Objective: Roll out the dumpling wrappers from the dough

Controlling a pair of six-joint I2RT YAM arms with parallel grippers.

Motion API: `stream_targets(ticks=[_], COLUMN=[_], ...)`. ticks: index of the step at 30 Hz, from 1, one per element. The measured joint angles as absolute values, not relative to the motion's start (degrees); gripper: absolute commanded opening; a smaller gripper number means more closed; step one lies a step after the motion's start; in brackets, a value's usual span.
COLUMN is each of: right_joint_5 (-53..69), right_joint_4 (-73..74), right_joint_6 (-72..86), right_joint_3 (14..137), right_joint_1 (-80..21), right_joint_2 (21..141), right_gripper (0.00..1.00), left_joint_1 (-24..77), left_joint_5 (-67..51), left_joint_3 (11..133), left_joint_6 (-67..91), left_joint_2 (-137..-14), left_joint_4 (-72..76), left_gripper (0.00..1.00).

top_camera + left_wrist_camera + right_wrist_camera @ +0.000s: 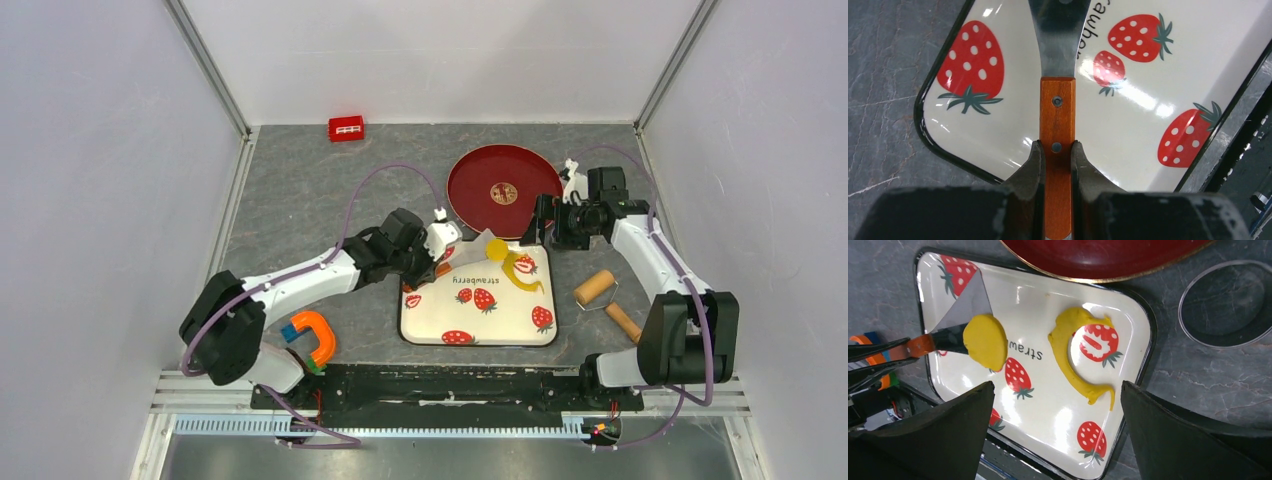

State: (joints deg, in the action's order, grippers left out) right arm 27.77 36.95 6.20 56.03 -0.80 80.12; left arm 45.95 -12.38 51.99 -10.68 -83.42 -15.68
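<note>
My left gripper point(1057, 150) is shut on the orange wooden handle point(1057, 107) of a metal spatula. Its blade point(964, 307) hovers over the far left part of the strawberry-print tray point(500, 325). A round yellow dumpling wrapper point(985, 341) lies on the blade's tip, seen from above as the wrapper point(496, 248). A ragged curved strip of leftover dough point(1068, 347) lies on the tray around a strawberry print. My right gripper point(1057, 386) hangs open above the tray's right half, nothing between its fingers.
A red plate point(503, 190) sits just beyond the tray. A clear ring cutter point(1225, 305) lies right of it. A wooden roller point(598, 287) and its handle point(624, 322) lie right of the tray, an orange tool point(312, 338) to the left, a red box point(346, 128) far back.
</note>
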Motion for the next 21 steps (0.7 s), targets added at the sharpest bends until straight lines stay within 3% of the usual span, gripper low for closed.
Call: stream_targets(ticks=[3, 11, 17, 18, 20, 21], right_joint_5=[28.47, 30.24, 31.20, 31.40, 31.83, 32.03], right_joint_4=[37.08, 37.21, 36.84, 36.73, 36.05, 35.75], right_joint_6=[7.09, 8.56, 9.32, 9.47, 9.89, 10.07], right_joint_3=[58.08, 66.06, 72.75, 73.89, 75.83, 76.79], right_joint_1=[-0.80, -2.33, -7.16, -7.92, -9.32, -9.80], right_joint_2=[80.14, 83.37, 88.77, 89.84, 91.98, 93.06], right_gripper=[0.96, 0.70, 0.37, 0.30, 0.04, 0.00], left_joint_1=[44.36, 41.52, 41.36, 41.36, 41.36, 41.36], left_joint_5=[-12.38, -11.94, -9.87, -9.17, -8.32, -7.42], left_joint_3=[52.01, 58.08, 67.13, 68.82, 71.81, 73.43], left_joint_6=[-9.52, -6.17, -4.27, -3.81, -2.72, -2.17], left_joint_2=[-83.40, -86.32, -93.34, -94.80, -97.38, -98.78], left_joint_4=[-15.66, -15.97, -16.29, -16.51, -17.23, -17.63], left_gripper=[0.02, 0.02, 0.02, 0.02, 0.02, 0.02])
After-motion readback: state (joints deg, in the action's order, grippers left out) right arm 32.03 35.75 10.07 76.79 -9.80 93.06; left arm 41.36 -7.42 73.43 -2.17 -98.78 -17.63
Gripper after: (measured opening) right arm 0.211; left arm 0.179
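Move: The red plate, where the wrapper is to go, has its middle some 20 cm ahead of the left hand, 17 cm to its right and 6 cm below; the tray's middle is about 4 cm back, 11 cm right. From the empty right hand, the round wrapper on the scraper lies about 11 cm left, 2 cm back and 5 cm below, the plate 11 cm ahead and 9 cm left, the dough scrap 8 cm back and 5 cm left, the glass 4 cm right, level with it. The flat wrapper, still riding on the scraper blade, is carried from the tray's far edge out over the plate: the left hand keeps its grip on the handle and goes about 10 cm forward, a little right and up, swinging some 15 degrees counter-clockwise. The right hand travels forward, left and up, roughly 7 cm each way, closing in on the wrapper while its wide-open fingers draw nearly shut on nothing. ##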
